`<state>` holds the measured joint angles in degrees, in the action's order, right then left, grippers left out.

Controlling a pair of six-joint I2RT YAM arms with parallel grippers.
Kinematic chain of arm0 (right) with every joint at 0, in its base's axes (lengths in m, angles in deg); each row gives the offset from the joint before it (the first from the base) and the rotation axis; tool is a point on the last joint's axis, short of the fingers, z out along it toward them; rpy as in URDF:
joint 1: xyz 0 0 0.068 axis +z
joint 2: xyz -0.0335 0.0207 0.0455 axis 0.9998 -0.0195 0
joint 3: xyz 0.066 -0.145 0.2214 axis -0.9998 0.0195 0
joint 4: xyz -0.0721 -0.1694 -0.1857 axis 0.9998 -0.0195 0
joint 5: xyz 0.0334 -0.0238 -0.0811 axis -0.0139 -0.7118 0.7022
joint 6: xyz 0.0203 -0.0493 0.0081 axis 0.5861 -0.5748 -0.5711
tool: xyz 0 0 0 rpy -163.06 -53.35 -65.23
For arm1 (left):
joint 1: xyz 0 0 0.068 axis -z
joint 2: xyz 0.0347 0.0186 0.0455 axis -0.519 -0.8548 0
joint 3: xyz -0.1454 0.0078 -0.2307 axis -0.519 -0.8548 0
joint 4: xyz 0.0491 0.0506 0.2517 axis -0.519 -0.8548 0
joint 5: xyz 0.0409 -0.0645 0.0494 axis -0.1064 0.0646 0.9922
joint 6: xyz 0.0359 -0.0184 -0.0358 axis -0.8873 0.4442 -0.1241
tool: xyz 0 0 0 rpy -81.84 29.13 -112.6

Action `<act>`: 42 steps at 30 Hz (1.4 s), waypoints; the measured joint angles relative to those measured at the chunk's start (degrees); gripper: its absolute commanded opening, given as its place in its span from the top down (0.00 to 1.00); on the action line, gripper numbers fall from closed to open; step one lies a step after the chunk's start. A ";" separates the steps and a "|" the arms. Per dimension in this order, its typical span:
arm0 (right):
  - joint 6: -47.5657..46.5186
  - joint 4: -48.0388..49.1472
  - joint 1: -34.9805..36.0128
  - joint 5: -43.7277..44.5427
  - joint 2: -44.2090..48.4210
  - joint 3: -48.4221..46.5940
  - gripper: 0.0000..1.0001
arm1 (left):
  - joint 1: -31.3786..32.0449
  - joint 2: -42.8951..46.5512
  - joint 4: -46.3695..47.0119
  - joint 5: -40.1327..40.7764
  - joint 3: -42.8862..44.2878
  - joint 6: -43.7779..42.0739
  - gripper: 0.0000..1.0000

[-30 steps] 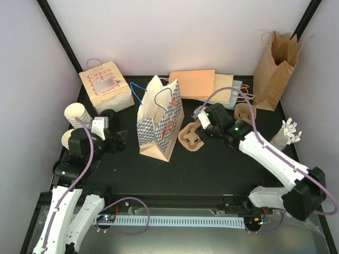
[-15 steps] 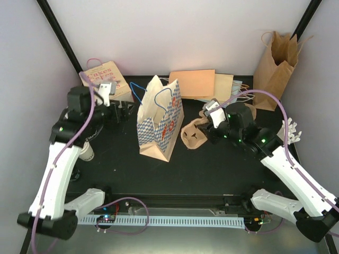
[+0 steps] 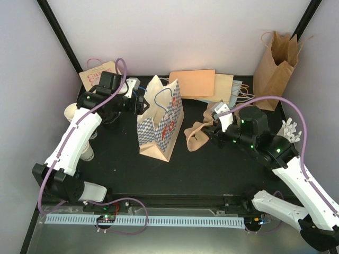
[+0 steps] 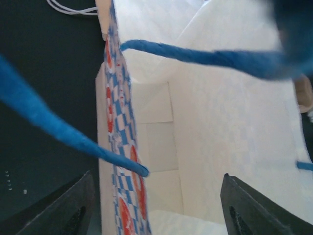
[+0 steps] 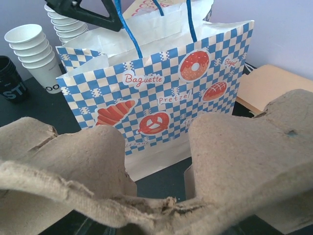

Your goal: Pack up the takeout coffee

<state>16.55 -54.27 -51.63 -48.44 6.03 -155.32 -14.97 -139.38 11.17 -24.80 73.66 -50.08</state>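
The takeout coffee shows as stacked cream paper cups [image 3: 73, 112] [image 5: 30, 45] and a stack of black lids [image 5: 7, 78] at the table's left. A blue-checked paper bag [image 3: 159, 119] [image 5: 161, 93] stands open in the middle. My left gripper [image 3: 136, 98] [image 4: 156, 188] hovers open at the bag's mouth, with the bag's patterned side wall [image 4: 117, 147] and a blue handle [image 4: 58, 132] between its fingers. To the bag's right, my right gripper [image 3: 211, 131] is shut on a brown pulp cup carrier [image 3: 197, 138] [image 5: 234, 147], held off the table and facing the bag.
A "Cakes" box [image 3: 94, 79] sits at the back left behind my left arm. Flat orange paper bags [image 3: 193, 83] lie at the back. A tall brown paper bag [image 3: 275, 63] stands at the back right. A white ribbed object [image 3: 290, 131] is near the right edge.
My left arm has swung from the cups at the left up to the bag's mouth, its jaws narrowing slightly. My right arm has lifted the cup carrier and drawn it a little rightward.
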 measured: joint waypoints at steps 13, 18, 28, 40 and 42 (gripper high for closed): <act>2.58 1.68 0.00 -3.80 0.96 -0.17 0.57 | 1.07 -7.45 -2.86 6.95 5.44 -2.73 0.98; 3.72 3.04 0.00 -5.01 0.94 -0.42 0.57 | 2.80 -7.34 -3.48 8.41 6.78 -5.03 0.99; 5.35 3.58 0.00 -5.07 0.92 -3.43 0.60 | 6.21 1.42 -2.32 10.62 5.99 -9.64 0.99; 9.27 3.72 0.00 -6.14 0.66 -9.35 0.60 | 16.33 11.17 2.84 18.27 -3.19 -15.06 0.98; 10.60 4.17 0.00 -7.58 0.00 -10.36 0.60 | 17.81 11.69 3.50 19.17 -4.04 -15.69 0.98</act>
<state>27.15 -50.10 -51.63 -56.02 6.03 -165.68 2.84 -127.68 14.67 -5.63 69.62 -65.78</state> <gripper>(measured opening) 0.400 0.031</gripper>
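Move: The left hand is open close to the paper bag's left handle, which is about 2 cm ahead of it and 2 cm below. From that hand, the bag's mouth centres some 4 cm ahead, 5 cm right and 5 cm down, with the right handle roughly 3 cm ahead and 9 cm right. The right hand already holds the cup tray; from it, the mouth is about 13 cm ahead, 16 cm left and 9 cm below. The left hand eases about 3 cm forward and 2 cm down while its fingers shut on the bag's left handle, then draws the handle back some 8 cm, up and a little to the right, tilting its fingers upward and turning clockwise. Meanwhile the right hand keeps its grip on the cup tray and raises it about 10 cm beside the bag, speeding up as it goes and tipping its left-pointing fingers upward by some 15 degrees. ##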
